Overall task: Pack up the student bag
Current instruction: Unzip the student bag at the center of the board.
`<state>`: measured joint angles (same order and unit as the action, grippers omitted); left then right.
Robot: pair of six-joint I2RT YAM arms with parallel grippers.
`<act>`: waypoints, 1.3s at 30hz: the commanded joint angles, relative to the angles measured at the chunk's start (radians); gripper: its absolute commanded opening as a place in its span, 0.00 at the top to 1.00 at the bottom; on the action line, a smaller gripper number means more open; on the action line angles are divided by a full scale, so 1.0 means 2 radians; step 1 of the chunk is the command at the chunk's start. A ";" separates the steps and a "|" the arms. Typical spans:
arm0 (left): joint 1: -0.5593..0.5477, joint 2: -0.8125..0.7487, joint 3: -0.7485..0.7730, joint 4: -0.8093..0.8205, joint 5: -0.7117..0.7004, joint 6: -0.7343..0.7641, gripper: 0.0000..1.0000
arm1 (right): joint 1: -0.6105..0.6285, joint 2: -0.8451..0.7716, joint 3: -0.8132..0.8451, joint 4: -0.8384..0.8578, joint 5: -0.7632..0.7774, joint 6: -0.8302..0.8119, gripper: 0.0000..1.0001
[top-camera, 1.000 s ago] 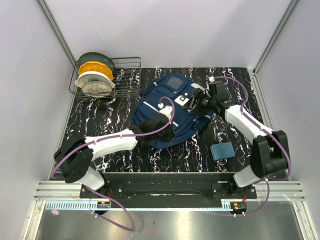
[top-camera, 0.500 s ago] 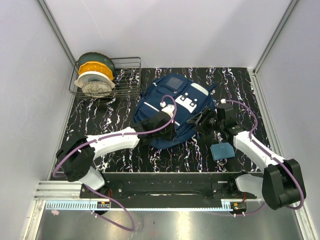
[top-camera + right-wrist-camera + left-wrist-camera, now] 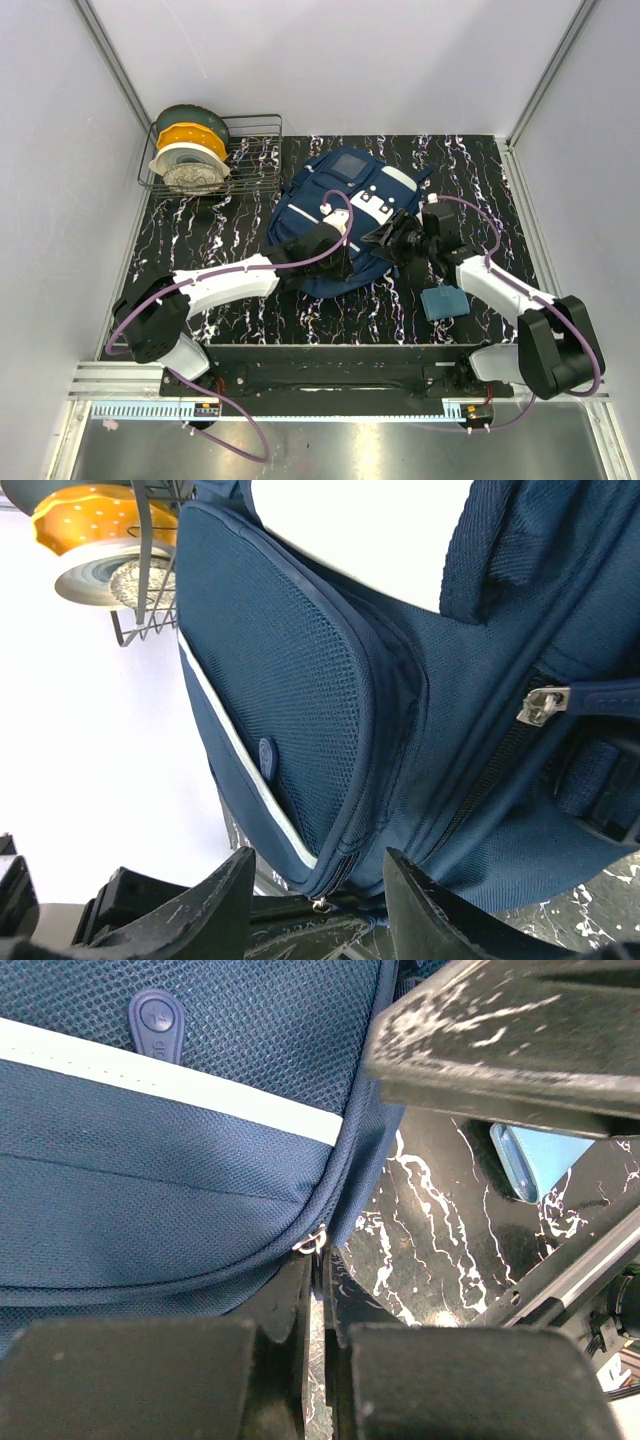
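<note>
The student bag (image 3: pixel 335 195) lies flat in the middle of the table, navy with white patches and a grey square patch. My left gripper (image 3: pixel 343 262) is at its near edge. In the left wrist view this gripper (image 3: pixel 322 1265) is shut on the small metal zipper pull (image 3: pixel 314 1240) at the corner of the bag (image 3: pixel 180 1140). My right gripper (image 3: pixel 375 245) is open just right of it. Its fingers straddle the same corner of the bag (image 3: pixel 330 680) without touching it. A second zipper pull (image 3: pixel 540 705) shows further up.
A small teal-blue pouch (image 3: pixel 445 302) lies on the marbled black table (image 3: pixel 200 240) near the right arm. A wire rack (image 3: pixel 250 150) holding round yellow, white and dark green items stands at the back left. Grey walls enclose the table.
My right arm has swung from the bag's far right side down to its near right corner, beside the left gripper. The left arm and the bag have barely moved.
</note>
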<state>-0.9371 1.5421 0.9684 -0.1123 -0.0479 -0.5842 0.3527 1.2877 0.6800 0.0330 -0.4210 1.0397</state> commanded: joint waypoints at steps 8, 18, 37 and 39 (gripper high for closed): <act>-0.004 -0.025 0.020 0.008 0.021 0.007 1.00 | 0.024 0.036 0.030 0.037 0.019 -0.004 0.78; -0.005 -0.047 0.017 -0.024 -0.011 0.034 1.00 | 0.011 0.017 0.081 -0.079 0.102 -0.104 1.00; 0.046 -0.100 -0.021 -0.102 -0.100 0.063 1.00 | -0.066 0.035 0.126 -0.136 0.105 -0.200 1.00; 0.049 -0.101 -0.017 -0.102 -0.093 0.067 1.00 | -0.069 0.039 0.129 -0.136 0.088 -0.198 1.00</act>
<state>-0.8711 1.3975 0.9394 -0.2291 -0.1730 -0.4744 0.2825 1.3575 0.8761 -0.2756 -0.3748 0.7261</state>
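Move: The left gripper already holds the front-pocket zip pull; that zip's far end lies some 15 cm to its left and 6 cm ahead, about level. From the right gripper, open, the pocket's right edge is straight below by about 2 cm and 1 cm left. The white stripe's right end is about 2 cm left of that gripper and 1 cm back; the white patch is some 8 cm ahead and 1 cm right, and the side zip pull about 5 cm ahead and 4 cm right, all a few centimetres lower. Lower the right gripper about 2 cm, easing it left, and shut its fingers on the front pocket's right edge; then draw that pinched edge roughly 5 cm to the right and slightly forward, rolling the wrist some 15 degrees so its left side dips. Against this, keep the left pinch on the zip pull and take it along the zip, first slightly up, then left and a little forward. ##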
